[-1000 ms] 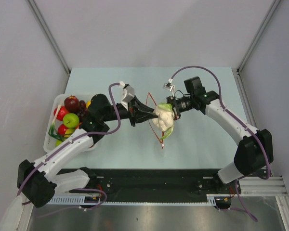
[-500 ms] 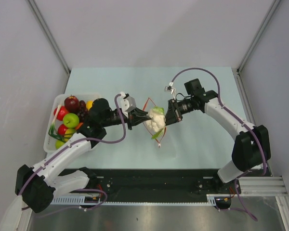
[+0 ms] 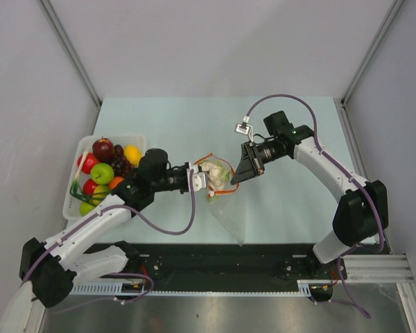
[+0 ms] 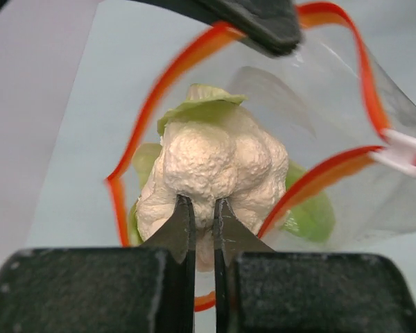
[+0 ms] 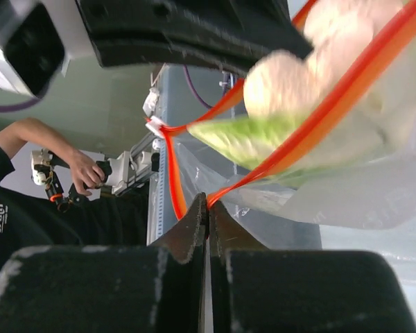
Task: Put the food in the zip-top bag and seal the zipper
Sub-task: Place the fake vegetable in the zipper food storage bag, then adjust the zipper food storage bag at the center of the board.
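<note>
A whitish cauliflower with green leaves (image 3: 215, 173) (image 4: 218, 163) is pinched by my left gripper (image 3: 203, 179) (image 4: 202, 208), shut on its near side. It sits in the open mouth of the clear zip-top bag (image 3: 230, 214) (image 4: 347, 173), ringed by the orange-red zipper (image 4: 173, 76) (image 5: 333, 90). My right gripper (image 3: 234, 175) (image 5: 208, 205) is shut on the zipper strip at the mouth's right side. The bag's body trails toward the table's near edge. More food fills the white tray (image 3: 69, 202): red apple (image 3: 102, 147), green apple (image 3: 102, 173), yellow piece (image 3: 132, 153), dark grapes (image 3: 119, 165).
The tray stands at the table's left edge, beside the left arm's elbow. The black rail (image 3: 229, 267) with both arm bases runs along the near edge. A person's arm (image 5: 62, 149) shows in the right wrist view beyond that rail.
My left gripper has moved left with the cauliflower and the bag's mouth. The bag's body has swung down toward the near edge, and the cauliflower now sits deeper in the mouth.
</note>
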Robot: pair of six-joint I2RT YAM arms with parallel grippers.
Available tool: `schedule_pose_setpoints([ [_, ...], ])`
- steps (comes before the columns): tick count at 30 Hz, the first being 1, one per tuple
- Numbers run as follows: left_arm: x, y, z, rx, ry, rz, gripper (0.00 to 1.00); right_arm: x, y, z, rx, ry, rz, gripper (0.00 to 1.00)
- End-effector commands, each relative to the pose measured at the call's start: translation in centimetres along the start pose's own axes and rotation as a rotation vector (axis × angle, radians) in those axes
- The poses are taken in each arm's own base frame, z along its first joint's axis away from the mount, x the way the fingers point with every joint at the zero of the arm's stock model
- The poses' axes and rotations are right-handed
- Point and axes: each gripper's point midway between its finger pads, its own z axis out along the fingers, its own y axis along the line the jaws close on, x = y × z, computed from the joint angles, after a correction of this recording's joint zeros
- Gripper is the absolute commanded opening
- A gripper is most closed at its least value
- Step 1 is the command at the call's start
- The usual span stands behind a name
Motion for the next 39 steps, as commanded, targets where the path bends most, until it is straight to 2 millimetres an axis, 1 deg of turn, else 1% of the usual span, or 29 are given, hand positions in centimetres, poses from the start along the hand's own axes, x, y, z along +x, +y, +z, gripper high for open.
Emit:
schedule_pose_setpoints([
  [1, -0.7, -1.3, -1.0, 0.081, 0.018, 0.237, 0.04, -1.2, 2.3, -0.3, -0.056, -0.013, -0.061, 0.0],
  [2, -0.2, -2.0, -1.3, 0.115, 0.043, 0.223, 0.06, -1.2, 1.9, -0.2, -0.03, -0.01, -0.069, 0.0],
  [3, -0.9, -1.7, -1.6, 0.118, 0.04, 0.238, 0.08, -1.1, 1.6, -0.2, -0.014, -0.006, -0.067, 0.0],
  [5, -1.5, -2.1, -2.3, 0.138, 0.037, 0.232, 0.23, -1.0, 1.0, -0.1, 0.026, 0.001, -0.076, 0.0],
  [6, -2.7, -1.6, -2.7, 0.131, 0.021, 0.241, 0.33, -1.1, 1.0, 0.0, 0.034, 0.004, -0.083, 0.0],
  [7, -3.2, -1.8, -3.0, 0.141, 0.019, 0.223, 0.55, -1.0, 1.1, 0.2, 0.037, 0.009, -0.094, 0.0],
  [8, -3.9, -1.4, -3.2, 0.127, 0.009, 0.201, 0.61, -1.0, 1.1, 0.3, 0.05, 0.016, -0.103, 0.0],
  [9, -5.7, -0.8, -3.7, 0.103, -0.014, 0.139, 0.65, -1.2, 1.3, 0.4, 0.059, 0.017, -0.123, 0.0],
  [10, -6.2, -0.8, -3.9, 0.109, -0.013, 0.102, 0.72, -1.1, 1.8, 0.7, 0.063, 0.025, -0.149, 0.0],
  [11, -6.8, -0.3, -4.2, 0.087, -0.013, 0.072, 0.75, -1.2, 1.7, 0.8, 0.084, 0.027, -0.17, 0.0],
  [12, -7.8, 0.3, -4.7, 0.049, -0.02, -0.011, 0.77, -1.3, 1.8, 0.8, 0.096, 0.026, -0.188, 0.0],
  [13, -8.2, 0.9, -4.9, 0.013, -0.02, -0.053, 0.8, -1.4, 2.1, 0.7, 0.105, 0.023, -0.209, 0.0],
  [14, -8.4, 1.3, -5.3, -0.019, -0.016, -0.096, 0.81, -1.4, 2.0, 0.7, 0.119, 0.022, -0.217, 0.0],
  [15, -8.3, 1.9, -5.9, -0.085, -0.003, -0.185, 0.84, -1.4, 2.0, 0.6, 0.125, 0.022, -0.23, 0.0],
  [17, -7.6, 2.9, -6.5, -0.181, 0.023, -0.28, 0.88, -1.4, 2.1, 0.3, 0.141, 0.017, -0.244, 0.0],
  [18, -6.2, 3.2, -6.8, -0.251, 0.063, -0.387, 0.9, -1.4, 2.1, 0.3, 0.141, 0.017, -0.25, 0.0],
  [20, -4.3, 2.7, -7.0, -0.294, 0.118, -0.536, 0.91, -1.5, 2.4, 0.2, 0.139, 0.015, -0.265, 0.0],
  [22, -2.5, 1.6, -6.6, -0.273, 0.152, -0.643, 0.91, -1.5, 2.5, 0.2, 0.138, 0.014, -0.276, 0.0],
  [23, -1.7, 1.7, -6.7, -0.293, 0.155, -0.714, 0.91, -1.6, 2.5, 0.2, 0.139, 0.011, -0.282, 0.0],
  [24, -1.0, 1.4, -6.5, -0.294, 0.161, -0.772, 0.91, -1.6, 2.5, 0.2, 0.138, 0.012, -0.287, 0.0],
  [25, -1.0, 1.6, -6.3, -0.295, 0.145, -0.799, 0.91, -1.6, 2.6, 0.2, 0.14, 0.011, -0.292, 0.0],
  [27, 0.0, 2.2, -5.8, -0.31, 0.147, -0.889, 0.91, -1.5, 2.8, 0.1, 0.143, 0.01, -0.307, 0.0],
  [28, -0.2, 2.3, -5.4, -0.29, 0.132, -0.912, 0.9, -1.4, 2.9, 0.1, 0.142, 0.011, -0.31, 0.0],
  [29, 0.6, 2.3, -4.6, -0.28, 0.155, -0.962, 0.9, -1.2, 2.9, 0.1, 0.143, 0.013, -0.32, 0.0],
  [32, 0.7, 2.3, -3.2, -0.233, 0.156, -1.02, 0.89, -0.6, 3.0, 0.1, 0.158, 0.025, -0.34, 0.0],
  [33, 1.4, 2.2, -2.4, -0.212, 0.173, -1.041, 0.9, -0.3, 2.9, 0.2, 0.163, 0.032, -0.352, 0.0],
  [35, 1.4, 2.2, -1.6, -0.19, 0.164, -1.066, 0.92, 0.1, 2.9, 0.1, 0.18, 0.038, -0.364, 0.0],
  [36, 2.4, 2.0, -0.9, -0.177, 0.191, -1.096, 0.91, 0.3, 2.8, 0.0, 0.185, 0.04, -0.367, 0.0],
  [39, 4.3, 0.8, 0.0, -0.153, 0.264, -1.169, 0.83, 1.1, 2.4, 0.0, 0.2, 0.047, -0.366, 0.0],
])
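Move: The left hand holds the cauliflower just inside the bag's open mouth, its middle about 3 cm right of the fingertips and 1 cm back. The bag's body, where it is going, hangs roughly 12 cm back, 7 cm right and 8 cm lower. The white zipper end is some 8 cm back, 2 cm right and slightly lower. From the right hand, which pinches the rim, the cauliflower is about 6 cm left and 3 cm ahead, nearly level. The left fingers let go of the cauliflower in the bag mouth, drawing back about 3 cm as they open wide, then lift some 10 cm and swing left. The hand then drops about 12 cm, easing forward and tipping 55 degrees downward with a counter-clockwise turn, still open, to the bag's left rim. The right hand keeps pinching the rim nearly in place, rolling some 20 degrees. ##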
